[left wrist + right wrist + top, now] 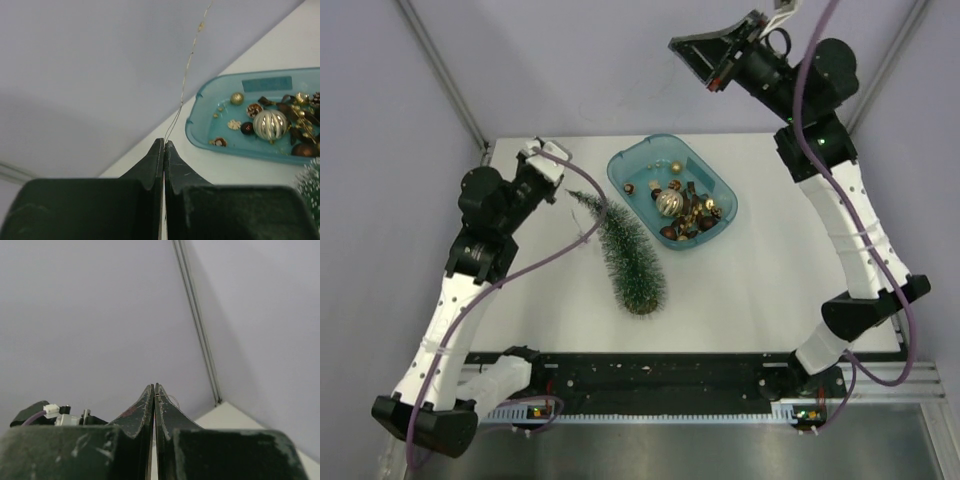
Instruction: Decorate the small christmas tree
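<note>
The small christmas tree (632, 258) lies on its side on the white table, tip toward the back left and wooden base toward me; its frosted bristles (311, 186) show at the left wrist view's right edge. My left gripper (548, 165) hovers by the tree's tip, shut on a thin beaded wire (186, 75). That wire rises from the left gripper's (164, 141) tips toward the back wall. High over the table's back right, my right gripper (692, 62) is shut, and a fine wire loop (172, 399) sticks out at the right gripper's (154, 386) tips.
A teal tray (620, 168) right of the tree holds several small gold and brown ornaments and a silver ribbed ball (669, 203). In the left wrist view the tray's rim (192, 131) and the ball (270, 125) lie to the right. Walls enclose the back and sides.
</note>
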Motion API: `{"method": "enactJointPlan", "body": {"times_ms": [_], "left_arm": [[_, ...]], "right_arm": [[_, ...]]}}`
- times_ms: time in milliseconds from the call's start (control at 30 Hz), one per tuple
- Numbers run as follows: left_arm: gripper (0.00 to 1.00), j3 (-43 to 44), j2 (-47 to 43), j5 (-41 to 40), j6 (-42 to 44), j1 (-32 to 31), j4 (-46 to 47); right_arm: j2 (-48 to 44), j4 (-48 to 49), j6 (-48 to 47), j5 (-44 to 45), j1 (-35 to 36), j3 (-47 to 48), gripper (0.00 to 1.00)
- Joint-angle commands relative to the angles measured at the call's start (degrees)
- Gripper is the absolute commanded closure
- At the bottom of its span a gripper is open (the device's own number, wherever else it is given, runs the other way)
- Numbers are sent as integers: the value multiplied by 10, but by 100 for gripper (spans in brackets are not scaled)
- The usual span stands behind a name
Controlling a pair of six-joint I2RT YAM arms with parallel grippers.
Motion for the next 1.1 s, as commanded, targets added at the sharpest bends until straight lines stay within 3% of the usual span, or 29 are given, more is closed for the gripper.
{"method": "enactJointPlan", "body": {"times_ms": [0, 267, 367, 500, 667, 1067], "left_arm": [[100, -94, -54, -45, -32, 5, 33], [100, -174, -81, -69, -73, 10, 24], [90, -193, -88, -72, -86, 10, 25], [33, -209, -93, -88, -113, 12, 34], [13, -208, -95, -112, -147, 30, 52], [9, -199, -143, -116, -172, 85, 1]], "right_arm": [[10, 1, 11, -35, -12, -64, 100], [12, 24, 11, -32, -19, -159, 100], [17, 26, 11, -31, -25, -171, 100], [22, 25, 8, -26, -33, -179, 100], [22, 25, 5, -20, -40, -191, 100], [-28, 5, -26, -1, -45, -252, 100]]}}
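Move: Each hand holds part of the thin gold string. Bare table beside the tree, where the left part ends up, lies about 42 cm below the left hand, some 4 cm back and 5 cm right. The tree's middle is roughly 10 cm right, 8 cm back and 27 cm down; the blue tray 22 cm right, 13 cm ahead. From the right hand the tray is some 14 cm ahead, 3 cm right and 62 cm below, the tree 9 cm left, 7 cm back. The left fingers let go of the string, opening wide after the hand has sunk some 13 cm beside the tree; that hand then drifts left, away from the tree, rolling its left side down slightly. The right hand, still shut on the string, lowers about 18 cm and reaches 9 cm forward towards the tray, its fingers tipping down some 20 degrees. ##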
